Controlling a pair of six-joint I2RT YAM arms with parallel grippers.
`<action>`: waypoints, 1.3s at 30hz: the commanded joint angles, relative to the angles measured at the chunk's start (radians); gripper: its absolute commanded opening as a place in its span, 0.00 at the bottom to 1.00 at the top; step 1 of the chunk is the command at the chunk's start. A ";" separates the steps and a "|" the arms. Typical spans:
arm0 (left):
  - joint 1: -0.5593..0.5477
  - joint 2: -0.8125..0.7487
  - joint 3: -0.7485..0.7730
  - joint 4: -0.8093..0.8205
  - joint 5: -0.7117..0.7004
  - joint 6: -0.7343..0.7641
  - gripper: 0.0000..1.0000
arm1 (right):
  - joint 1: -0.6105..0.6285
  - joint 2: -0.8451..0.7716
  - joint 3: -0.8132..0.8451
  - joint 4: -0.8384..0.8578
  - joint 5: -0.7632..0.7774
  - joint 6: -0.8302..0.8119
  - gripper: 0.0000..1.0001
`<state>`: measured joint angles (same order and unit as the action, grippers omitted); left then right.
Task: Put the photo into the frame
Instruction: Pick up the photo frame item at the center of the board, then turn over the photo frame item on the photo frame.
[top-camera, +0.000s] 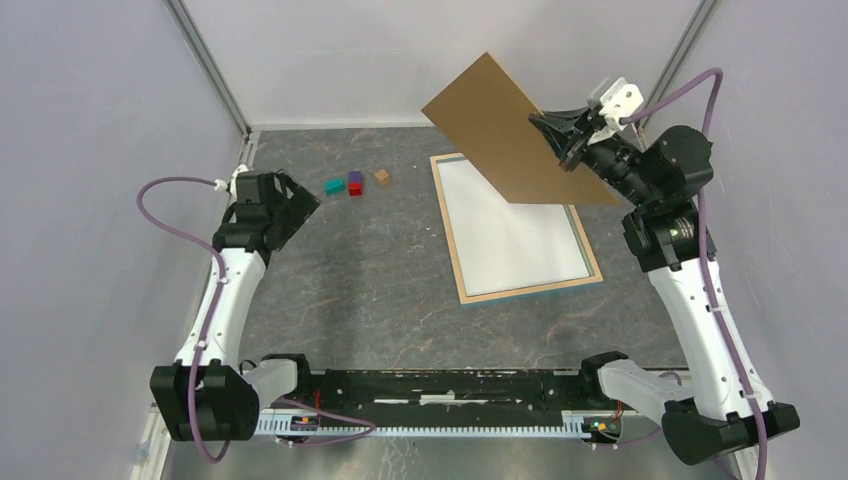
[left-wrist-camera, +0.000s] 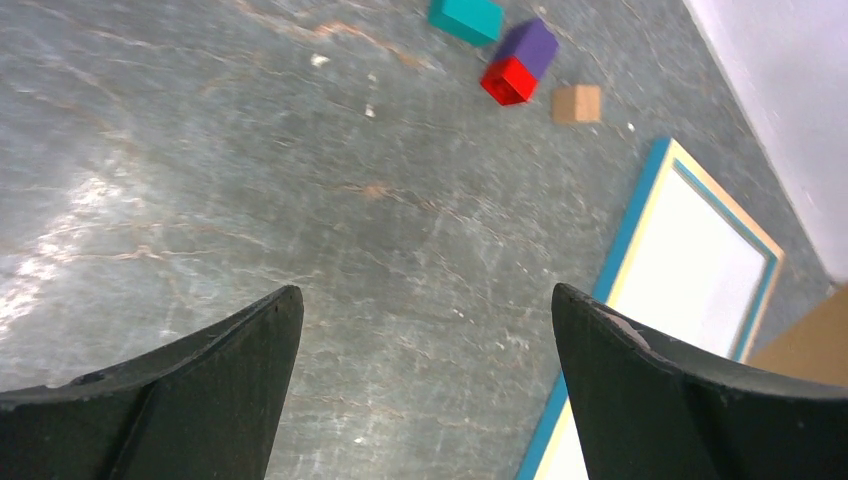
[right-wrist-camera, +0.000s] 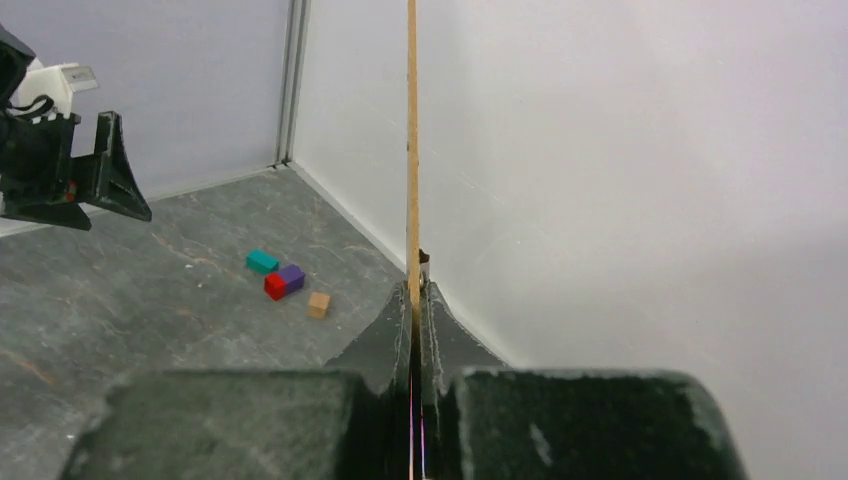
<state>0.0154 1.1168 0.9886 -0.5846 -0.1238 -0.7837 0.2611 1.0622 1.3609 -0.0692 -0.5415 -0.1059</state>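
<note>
The frame (top-camera: 448, 225) lies flat on the table at centre right, pale wood side up with a light-blue outer edge. A white sheet (top-camera: 510, 235) fills its inside; no balloon print shows anywhere, so I cannot tell if this is the photo lying face down. My right gripper (top-camera: 562, 140) is shut on the plain brown backing board (top-camera: 500, 125) and holds it tilted in the air over the frame's far end. The right wrist view shows the board edge-on (right-wrist-camera: 411, 130) between the closed jaws (right-wrist-camera: 413, 285). My left gripper (left-wrist-camera: 425, 290) is open and empty, left of the frame (left-wrist-camera: 625, 230).
A teal block (top-camera: 334, 186), a purple block (top-camera: 355, 178), a red block (top-camera: 355, 190) and a small brown cube (top-camera: 382, 177) sit at the back between my left gripper (top-camera: 298, 205) and the frame. Pale walls close in the back and both sides.
</note>
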 joint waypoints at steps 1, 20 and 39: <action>-0.002 0.025 0.029 0.086 0.183 0.055 1.00 | 0.006 0.037 0.040 0.035 0.040 -0.141 0.00; -0.074 0.165 -0.152 0.559 1.013 -0.390 1.00 | 0.248 -0.038 -0.077 -0.075 0.312 -0.744 0.00; -0.343 -0.227 -0.111 0.315 0.639 -1.024 1.00 | 0.384 -0.348 -0.435 -0.098 0.229 -0.942 0.00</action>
<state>-0.2234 0.8921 0.7998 -0.2142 0.6449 -1.6547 0.6380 0.7883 0.9298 -0.2722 -0.2897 -0.9409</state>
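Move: The right hand holds the raised brown board by its edge, high up. The frame, with the photo in it, lies about 12 cm ahead of that hand, 5 cm to its right and 48 cm below. From the empty left hand the board's middle is some 39 cm to the right, 3 cm ahead and 20 cm above, and the frame about 10 cm ahead, 48 cm right and 18 cm below. The wooden block lies 26 cm ahead of the left hand, 12 cm right and 18 cm below. Downward about 15 cm goes the right hand, still pinching the board; it first eases slightly forward, then draws back, rolling its left side down and tilting up a little. Meanwhile the open left hand sweeps right some 20 cm towards the board, then back and up, rolling its left side down strongly and turning clockwise; it doesn't touch the board. ##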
